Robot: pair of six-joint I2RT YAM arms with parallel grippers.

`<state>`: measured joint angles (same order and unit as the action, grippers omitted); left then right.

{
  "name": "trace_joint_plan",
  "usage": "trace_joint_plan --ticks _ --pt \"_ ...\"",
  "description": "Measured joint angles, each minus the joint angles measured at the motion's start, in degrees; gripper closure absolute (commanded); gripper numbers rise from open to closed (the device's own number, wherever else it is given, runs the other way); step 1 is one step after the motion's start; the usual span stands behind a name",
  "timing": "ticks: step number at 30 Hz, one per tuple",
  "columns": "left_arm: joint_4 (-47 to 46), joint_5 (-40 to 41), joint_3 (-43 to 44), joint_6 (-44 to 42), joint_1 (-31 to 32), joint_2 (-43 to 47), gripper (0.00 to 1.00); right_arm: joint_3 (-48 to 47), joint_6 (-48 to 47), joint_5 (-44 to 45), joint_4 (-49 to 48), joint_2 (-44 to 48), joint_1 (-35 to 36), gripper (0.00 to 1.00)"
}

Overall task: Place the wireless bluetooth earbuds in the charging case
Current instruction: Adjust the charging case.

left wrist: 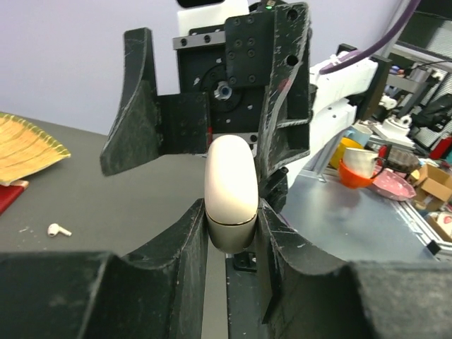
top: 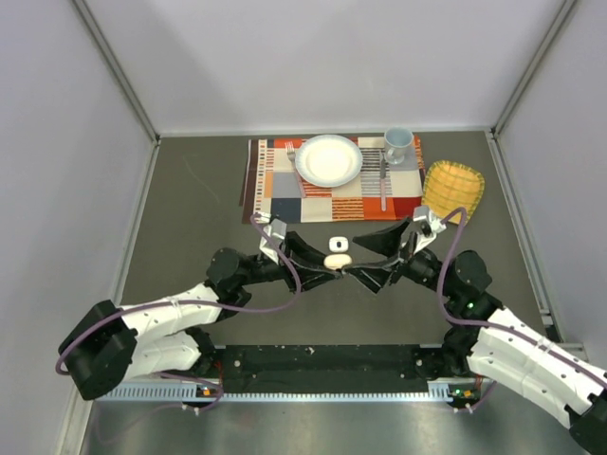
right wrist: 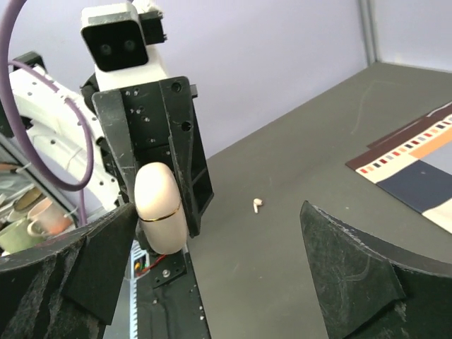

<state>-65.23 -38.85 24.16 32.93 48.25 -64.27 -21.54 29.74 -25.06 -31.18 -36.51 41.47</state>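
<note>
A pinkish-beige charging case (left wrist: 230, 191), closed, with a thin gold seam, is pinched upright between the fingers of my left gripper (left wrist: 231, 212), which is shut on it. From above, the charging case (top: 338, 261) hangs between the two arms, with my left gripper (top: 327, 265) on its left. My right gripper (right wrist: 219, 212) faces it, jaws wide open, one finger close beside the charging case (right wrist: 159, 208); whether they touch is unclear. One tiny pale earbud (right wrist: 256, 205) lies on the dark table beyond; another shows in the left wrist view.
A small white case-like object (top: 336, 244) lies just behind the grippers. Farther back lies a patchwork placemat (top: 313, 204) with a white plate (top: 329, 159), a mug (top: 397, 144) and a fork (top: 382, 180). A yellow woven dish (top: 452, 190) sits right of the placemat.
</note>
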Motion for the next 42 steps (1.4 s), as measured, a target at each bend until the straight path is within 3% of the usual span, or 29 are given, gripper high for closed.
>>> trace_joint_plan --ticks 10,15,19,27,42 --pt "14.0 5.9 0.0 -10.9 0.2 5.4 1.0 -6.2 6.1 6.8 9.7 0.9 0.0 0.05" --pt "18.7 9.0 -0.6 -19.8 1.3 8.9 1.0 -13.7 16.2 10.8 21.3 -5.2 0.0 0.07" --pt "22.4 11.5 -0.9 -27.3 2.1 11.6 1.0 -14.0 24.9 9.3 25.6 -10.0 0.0 0.09" --pt "25.9 16.5 -2.6 -34.4 2.6 13.8 1.0 -12.1 36.0 2.9 22.7 -13.3 0.0 0.11" --pt "22.9 17.6 -3.2 -34.2 2.6 11.0 1.0 -11.4 38.0 -0.7 19.8 -13.4 0.0 0.32"
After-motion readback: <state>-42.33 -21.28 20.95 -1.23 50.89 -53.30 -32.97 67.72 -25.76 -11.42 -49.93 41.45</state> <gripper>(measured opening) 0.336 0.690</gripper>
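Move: The charging case is held in the left fingertips, its middle about 2 cm to the right of the left hand point and 1 cm above it. From the open right hand, the case lies some 3 cm to the left, 2 cm back and 1 cm higher. A loose earbud lies on the table about 11 cm ahead and 11 cm to the right of the right hand; the placemat's middle is roughly 30 cm ahead and 6 cm left, both about 25 cm below. Left carries the case about 5 cm forward-down; right rolls some 50 degrees, shifts left-down, partly closing around it. ##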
